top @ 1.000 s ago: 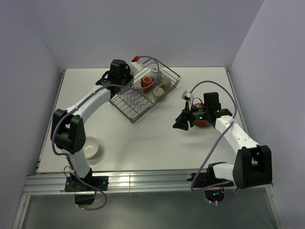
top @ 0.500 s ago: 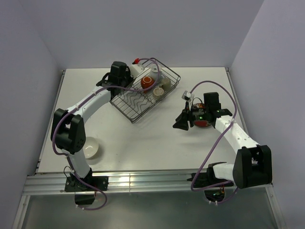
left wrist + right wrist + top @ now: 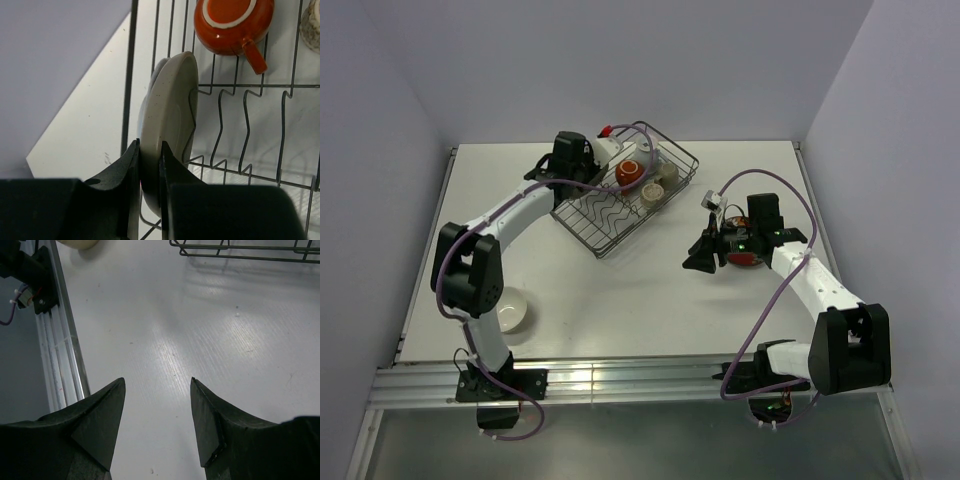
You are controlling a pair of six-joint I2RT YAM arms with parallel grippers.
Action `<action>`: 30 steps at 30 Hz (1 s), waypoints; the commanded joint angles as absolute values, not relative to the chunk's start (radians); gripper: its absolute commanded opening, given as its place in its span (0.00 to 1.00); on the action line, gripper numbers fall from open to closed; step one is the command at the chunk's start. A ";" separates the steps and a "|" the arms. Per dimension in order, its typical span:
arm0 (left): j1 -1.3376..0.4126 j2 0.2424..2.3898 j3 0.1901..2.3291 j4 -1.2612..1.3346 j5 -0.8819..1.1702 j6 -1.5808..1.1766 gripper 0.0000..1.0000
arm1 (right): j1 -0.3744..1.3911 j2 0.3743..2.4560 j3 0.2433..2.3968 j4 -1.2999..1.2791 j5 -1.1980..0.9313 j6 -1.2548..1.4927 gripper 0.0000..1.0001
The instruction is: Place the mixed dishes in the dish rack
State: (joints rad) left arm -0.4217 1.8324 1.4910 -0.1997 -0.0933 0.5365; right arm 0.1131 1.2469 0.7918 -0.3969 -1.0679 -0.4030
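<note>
My left gripper (image 3: 149,150) is shut on the rim of a pale speckled plate (image 3: 167,125), which it holds on edge just inside the dish rack's (image 3: 129,75) end wall. In the top view that gripper (image 3: 588,152) is at the far left corner of the dish rack (image 3: 610,225). An orange-red mug (image 3: 628,172) and two small cups (image 3: 668,172) (image 3: 653,193) lie in the rack. My right gripper (image 3: 700,255) hangs open over bare table, and its fingers (image 3: 210,415) have nothing between them. A red floral plate (image 3: 745,258) shows partly under the right wrist. A cream bowl (image 3: 510,310) sits near the left arm's base.
The rack stands diagonally at the table's back middle. The mug (image 3: 232,22) lies beyond the held plate, past the wavy dividers. The right wrist view shows the rack's near edge (image 3: 240,255) and the table's metal front rail (image 3: 60,355). Walls close in on three sides.
The left arm has shifted a little, its elbel link swinging, with the plate still gripped at the rack's far left corner. The right arm has not moved.
</note>
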 commanded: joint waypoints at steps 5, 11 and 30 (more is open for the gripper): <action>-0.413 1.878 1.525 -0.123 -0.084 0.509 0.00 | 0.094 1.244 0.796 -0.385 -1.098 -0.420 0.62; -0.413 1.894 1.525 -0.117 -0.100 0.492 0.05 | 0.092 1.246 0.796 -0.385 -1.098 -0.420 0.62; -0.413 1.815 1.503 -0.107 -0.121 0.425 0.45 | 0.092 1.247 0.798 -0.390 -1.092 -0.426 0.62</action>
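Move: Just below the left hand, which still pinches the upper rim of the grey-beige plate, the plate's slot in the dish rack lies about 2 cm ahead and 9 cm down. The white plate stands in the next slot, some 3 cm ahead and 2 cm left of the hand. The upturned red mug is about 6 cm ahead and 10 cm right, the mottled cup 16 cm right and 1 cm ahead. From the idle right hand the slot lies about 26 cm ahead and 26 cm left. Sinking quickly by about 3 cm, with a slight forward drift, the left hand lowers the grey-beige plate on edge into the rack slot beside the white plate. It pauses there, then opens its fingers to roughly twice their gap and lets go of the rim, staying over the plate and easing up about half a centimetre. ##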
